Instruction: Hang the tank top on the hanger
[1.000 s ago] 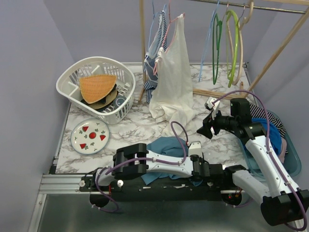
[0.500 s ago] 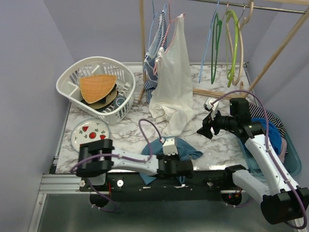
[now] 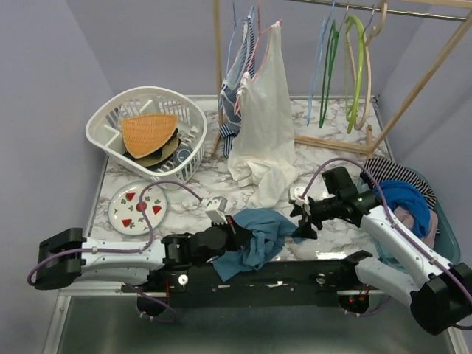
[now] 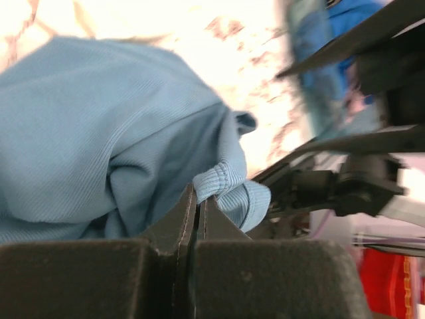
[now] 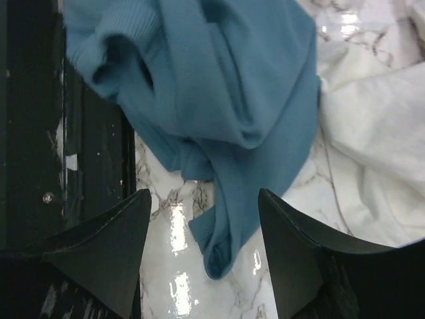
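The teal-blue tank top lies bunched at the table's near edge. My left gripper is at its left side. In the left wrist view that gripper is shut on a ribbed hem of the tank top. My right gripper hovers low at the top's right end. Its jaws are open, and a hanging corner of the tank top lies on the marble between them. The beige hanger hangs on the rail at the far right, beside a lime-green one.
A long white garment hangs from the rack and pools on the table just behind the tank top. At the back left is a white basket, with a painted plate in front of it. A blue bin of clothes is at the right.
My left arm swung leftward and its gripper shut on the tank top's hem, pulling the fabric up and left. The right gripper came down and left to the top's right end, still open.
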Robot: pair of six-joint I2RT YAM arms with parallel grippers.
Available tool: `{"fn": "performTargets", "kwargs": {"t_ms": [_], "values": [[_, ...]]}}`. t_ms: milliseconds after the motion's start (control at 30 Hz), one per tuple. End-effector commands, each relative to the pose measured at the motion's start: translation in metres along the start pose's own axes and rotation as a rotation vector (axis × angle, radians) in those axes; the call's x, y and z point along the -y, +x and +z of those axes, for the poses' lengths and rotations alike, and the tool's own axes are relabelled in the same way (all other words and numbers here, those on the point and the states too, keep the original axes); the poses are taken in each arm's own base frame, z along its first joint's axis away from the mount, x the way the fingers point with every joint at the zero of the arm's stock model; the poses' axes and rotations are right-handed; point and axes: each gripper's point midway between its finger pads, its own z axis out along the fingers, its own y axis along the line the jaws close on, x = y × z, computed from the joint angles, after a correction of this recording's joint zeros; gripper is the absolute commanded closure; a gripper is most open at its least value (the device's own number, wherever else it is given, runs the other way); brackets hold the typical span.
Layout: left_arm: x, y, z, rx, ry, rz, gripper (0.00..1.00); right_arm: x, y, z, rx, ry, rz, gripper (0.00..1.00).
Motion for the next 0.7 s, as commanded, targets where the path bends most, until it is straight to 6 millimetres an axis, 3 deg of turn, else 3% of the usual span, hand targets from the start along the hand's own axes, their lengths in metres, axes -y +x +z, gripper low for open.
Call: {"fn": "performTargets", "kwargs": {"t_ms": [0, 200, 367, 533, 667], "values": [[0.018, -0.025, -0.018, 0.058, 0.132, 0.069, 1.00, -0.001, 0.011, 0.018, -0.055, -0.036, -0.134, 0.26], [0.024, -0.043, -0.041, 0.091, 0.194, 0.131, 1.00, -0.013, -0.006, 0.032, -0.014, -0.117, -0.200, 0.26], [0.035, -0.070, -0.061, 0.151, 0.209, 0.181, 1.00, -0.019, -0.014, 0.054, -0.011, -0.166, -0.182, 0.26], [0.036, -0.089, -0.074, 0.191, 0.185, 0.218, 1.00, 0.012, -0.014, 0.066, -0.068, -0.037, -0.166, 0.26], [0.038, -0.092, -0.077, 0.191, 0.176, 0.238, 1.00, 0.030, -0.003, 0.071, -0.120, 0.048, -0.143, 0.28]]}}
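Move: The tank top is already pinched in the left fingers. Its middle hangs some 5 cm below that hand, 3 cm to its right, about level fore and aft. From the empty, open right hand, the tank top's middle lies roughly 11 cm left, 2 cm back and 7 cm down. The white garment's folds on the table are about 12 cm ahead of the right hand, 8 cm left and 9 cm below. Still pinching the tank top, the left hand hoists it about 10 cm, easing some 5 cm left while its fingers tip up by nearly 20 degrees. The wide-open right hand closes in on the hanging cloth, going left and down, with a slight drift back and then forward again; its jaws stay open. ##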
